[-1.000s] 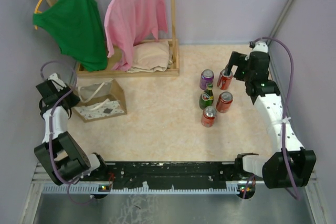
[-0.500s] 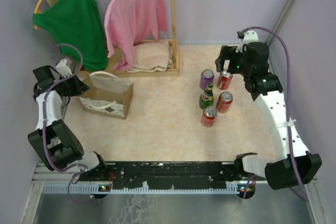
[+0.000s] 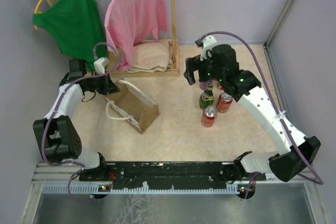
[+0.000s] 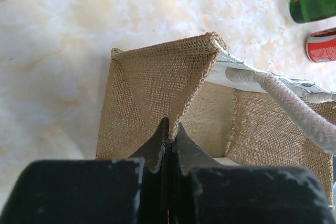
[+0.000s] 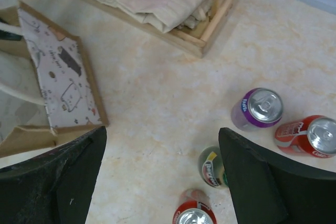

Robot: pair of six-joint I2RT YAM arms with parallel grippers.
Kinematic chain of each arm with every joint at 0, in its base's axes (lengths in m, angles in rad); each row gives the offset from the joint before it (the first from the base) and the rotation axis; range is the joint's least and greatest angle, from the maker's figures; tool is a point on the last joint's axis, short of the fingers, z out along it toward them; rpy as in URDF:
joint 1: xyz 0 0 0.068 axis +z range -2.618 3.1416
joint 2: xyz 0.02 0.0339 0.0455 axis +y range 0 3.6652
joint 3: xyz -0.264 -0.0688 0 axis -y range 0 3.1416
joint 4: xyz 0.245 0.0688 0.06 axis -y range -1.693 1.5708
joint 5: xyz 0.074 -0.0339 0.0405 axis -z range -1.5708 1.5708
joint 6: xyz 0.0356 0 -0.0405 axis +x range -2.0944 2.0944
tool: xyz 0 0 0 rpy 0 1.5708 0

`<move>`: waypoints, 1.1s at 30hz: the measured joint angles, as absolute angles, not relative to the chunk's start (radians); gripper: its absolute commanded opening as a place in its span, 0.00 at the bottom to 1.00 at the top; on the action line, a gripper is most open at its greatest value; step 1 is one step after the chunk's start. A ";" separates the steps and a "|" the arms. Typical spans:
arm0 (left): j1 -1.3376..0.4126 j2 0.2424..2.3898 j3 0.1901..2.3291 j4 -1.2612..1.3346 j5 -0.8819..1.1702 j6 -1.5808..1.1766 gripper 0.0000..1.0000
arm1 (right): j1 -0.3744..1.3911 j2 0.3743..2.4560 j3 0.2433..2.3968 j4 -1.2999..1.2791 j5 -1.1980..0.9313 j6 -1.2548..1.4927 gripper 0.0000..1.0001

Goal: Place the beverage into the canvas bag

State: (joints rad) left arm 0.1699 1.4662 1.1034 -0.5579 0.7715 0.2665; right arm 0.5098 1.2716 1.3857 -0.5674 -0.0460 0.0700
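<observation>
The tan canvas bag (image 3: 137,107) stands tilted left of centre with its mouth open and its white cord handles (image 4: 294,109) hanging loose. My left gripper (image 3: 108,84) is shut on the bag's woven rim (image 4: 185,85), which is pinched between the fingertips. The beverages stand in a cluster: a green bottle (image 3: 206,99), a purple can (image 5: 257,109) and red cans (image 3: 209,116) (image 3: 224,102) (image 5: 307,136). My right gripper (image 5: 160,148) hangs open and empty above the floor, just left of the cluster, with the green bottle (image 5: 211,167) by its right finger.
A wooden rack (image 3: 173,35) at the back holds a green top (image 3: 79,22) and a pink top (image 3: 135,17), with folded beige cloth (image 3: 152,56) in its tray. Walls close in on the left and right.
My left gripper has pulled the bag right toward the centre and tipped it. The right arm has swung left from over the cans to the cluster's left side.
</observation>
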 measured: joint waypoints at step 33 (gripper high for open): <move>-0.257 1.813 1.441 -0.487 0.862 0.208 0.00 | 0.897 1.345 1.195 -0.358 0.273 0.100 0.91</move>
State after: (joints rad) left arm -0.2565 1.8130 1.4410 -0.4866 0.8616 0.2085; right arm 0.8967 1.3453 1.1946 -0.3576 0.2729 0.0998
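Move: The left fingers already pinch a rim corner of the canvas bag; the drinks it is being carried toward stand well to their right: the green bottle about 44 cm right and 1 cm back, the near Coke can some 45 cm right and 10 cm back. From the open right hand, the bag's right-side handle lies roughly 23 cm left, 4 cm back and 11 cm below; the bottle is 9 cm right and 4 cm back, the purple can 9 cm right and 4 cm ahead, both over 20 cm below. Still pinching the canvas bag's rim corner, the left hand carries it about 18 cm right and slightly forward toward the drinks, turning some 25 degrees clockwise. The right hand, kept wide open, comes to meet the bag, first left and back, then sinking about 7 cm, until its left finger is right beside the white handle; whether it touches can't be seen. ##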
